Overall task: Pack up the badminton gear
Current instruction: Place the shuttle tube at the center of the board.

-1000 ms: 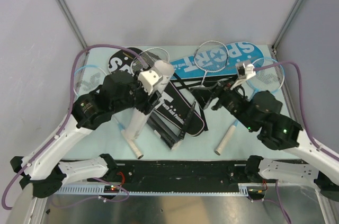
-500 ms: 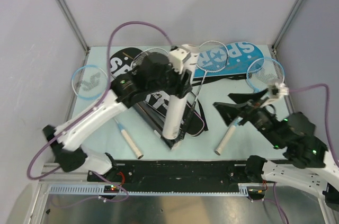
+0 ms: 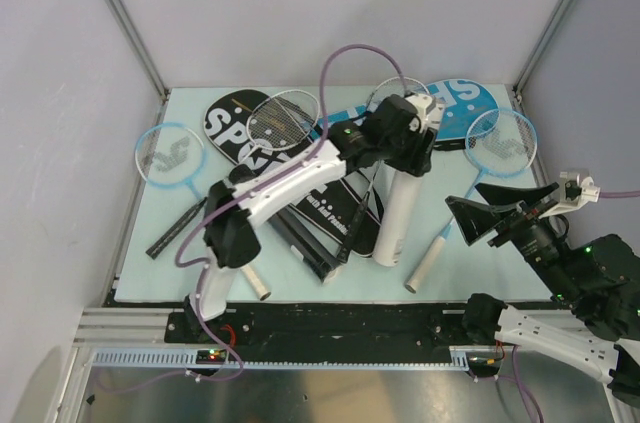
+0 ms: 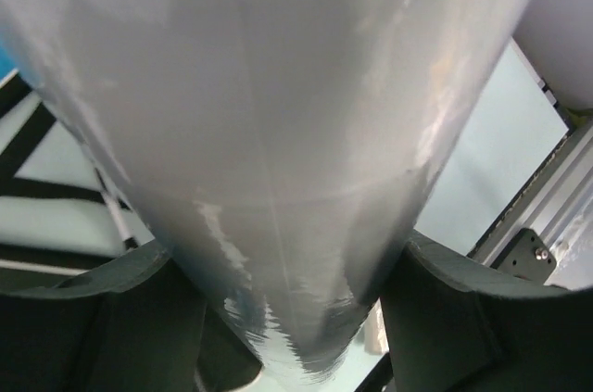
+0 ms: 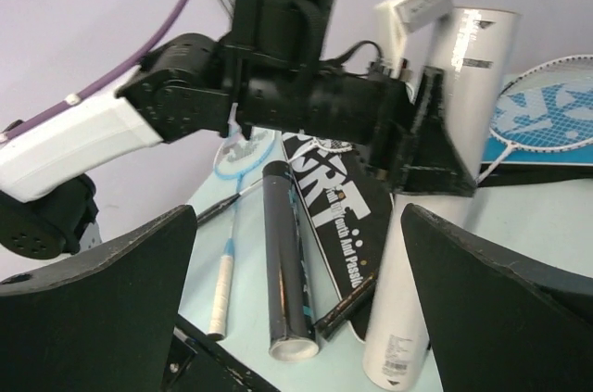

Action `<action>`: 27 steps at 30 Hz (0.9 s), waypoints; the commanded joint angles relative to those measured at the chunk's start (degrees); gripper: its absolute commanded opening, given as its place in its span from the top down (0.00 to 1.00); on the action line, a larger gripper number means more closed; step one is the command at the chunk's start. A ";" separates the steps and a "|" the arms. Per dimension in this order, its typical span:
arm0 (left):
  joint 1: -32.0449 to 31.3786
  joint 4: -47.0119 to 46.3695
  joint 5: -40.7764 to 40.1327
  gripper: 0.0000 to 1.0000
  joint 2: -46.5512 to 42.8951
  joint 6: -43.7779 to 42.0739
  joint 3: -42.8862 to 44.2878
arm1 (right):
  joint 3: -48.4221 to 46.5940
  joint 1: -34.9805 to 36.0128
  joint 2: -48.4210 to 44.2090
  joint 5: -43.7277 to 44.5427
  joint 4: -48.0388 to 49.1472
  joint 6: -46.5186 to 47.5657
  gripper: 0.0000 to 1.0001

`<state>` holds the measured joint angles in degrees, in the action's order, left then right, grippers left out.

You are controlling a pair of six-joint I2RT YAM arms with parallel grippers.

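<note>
My left gripper is shut on the upper part of a long white tube, which stands nearly upright with its lower end on the mat. The left wrist view is filled by that white tube, clamped between both fingers. My right gripper hangs open and empty to the right of the tube, facing it. Its wrist view shows the white tube, a black tube lying flat, and the black SPORT cover. A blue cover lies at the back.
A light-blue racket lies at the far left and another at the right, its white handle near the tube's foot. A silver racket rests on the black cover. The black tube lies front centre.
The left arm swung the white tube from left of centre over to right of centre. The right arm drew back to the right and its jaws opened wider.
</note>
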<state>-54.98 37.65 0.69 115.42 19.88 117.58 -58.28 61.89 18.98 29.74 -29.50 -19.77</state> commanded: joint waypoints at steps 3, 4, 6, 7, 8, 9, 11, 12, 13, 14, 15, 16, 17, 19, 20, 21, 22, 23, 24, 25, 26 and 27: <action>-1.04 -3.03 2.26 0.56 10.61 6.73 11.50 | -2.25 0.31 0.38 1.98 -2.00 2.93 0.01; -1.02 -3.07 2.10 0.55 11.94 6.96 12.44 | -2.26 0.28 0.54 2.03 -2.11 2.96 0.01; -1.01 -3.21 1.81 0.53 14.64 7.09 13.60 | -2.27 0.28 0.82 2.29 -2.38 2.98 0.01; -1.01 -3.29 1.44 0.52 15.75 7.05 13.84 | -2.23 0.31 0.94 2.54 -2.44 2.98 0.01; -1.01 -3.33 1.12 0.50 16.57 6.90 13.96 | -2.25 0.32 1.04 2.70 -2.42 2.98 0.01; -1.01 -3.39 0.79 0.49 17.42 6.74 14.02 | -2.22 0.29 1.09 2.87 -2.42 3.11 0.01; -1.01 -3.44 0.36 0.46 18.43 6.33 13.87 | -2.26 0.30 1.20 3.25 -2.34 3.30 0.01; -1.01 -3.50 0.19 0.43 18.65 6.10 13.75 | -2.27 0.32 1.21 3.41 -2.33 3.41 0.01; -1.01 -3.48 0.10 0.40 18.90 5.86 13.65 | -2.27 0.33 1.22 3.67 -2.33 3.41 0.01; -1.01 -3.51 0.06 0.38 19.02 5.47 13.65 | -2.23 0.33 1.18 3.84 -2.37 3.37 0.01; -1.01 -3.62 0.04 0.35 19.13 5.14 13.69 | -2.25 0.34 1.12 4.10 -2.34 3.18 0.01; -1.05 -3.67 0.03 0.32 19.14 4.85 13.71 | -2.22 0.34 1.09 4.41 -2.38 2.90 0.01; -1.03 -3.83 0.15 0.28 19.01 4.44 13.72 | -2.20 0.29 1.12 4.74 -2.44 2.46 0.01; -1.01 -3.99 0.51 0.20 18.47 3.71 13.73 | -2.26 0.31 1.42 4.99 -2.59 1.93 0.00; -1.01 -4.03 0.66 0.18 18.15 3.25 13.64 | -2.27 0.32 1.64 4.90 -2.72 1.71 0.01; -1.01 -4.10 0.64 0.15 17.46 2.85 13.25 | -2.27 0.33 2.05 4.59 -2.83 1.55 0.01; -1.01 -4.13 0.51 0.13 16.59 2.60 12.83 | -2.27 0.29 2.39 4.48 -3.32 1.26 0.00; -1.01 -4.23 0.48 0.07 15.76 2.22 12.18 | -2.27 0.31 2.91 4.73 -3.79 0.71 0.00; -1.05 -4.29 0.38 0.03 14.59 1.94 11.55 | -2.27 0.33 3.26 4.94 -4.37 0.05 0.00; -1.03 -4.27 0.02 0.02 13.62 1.58 10.62 | -2.27 0.29 3.74 5.09 -4.80 -0.42 0.00; -1.02 -4.26 -0.20 0.01 12.21 1.31 9.36 | -2.23 0.23 4.11 5.21 -5.23 -1.09 0.01; -1.05 -4.25 -1.37 0.01 10.97 0.87 8.12 | -2.25 0.24 4.52 5.27 -5.75 -1.78 0.01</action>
<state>-55.77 34.94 1.69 134.50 23.40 128.05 -58.76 61.93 21.37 33.61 -33.34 -18.85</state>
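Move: The shuttle tube, slanting with its near end low, is already in the left hand, gripped towards its upper end. Its resting place lies about 5 cm back, 6 cm right and 21 cm below. From that hand the blue racket grip is some 19 cm back and 8 cm right, the black racket grip 11 cm back and 12 cm left, both about 23 cm down. From the right hand the resting place is roughly 13 cm ahead, 4 cm left and 37 cm down. The shuttle tube is lowered towards the clear strip of board between the black racket grip and the blue racket: the left hand carries it about 11 cm down and 6 cm to the right, the sideways part ending first, then sinks nearly straight and stops. The wrist tips only slightly; the fingers then open wide and let go of the tube while the hand stays above it. ##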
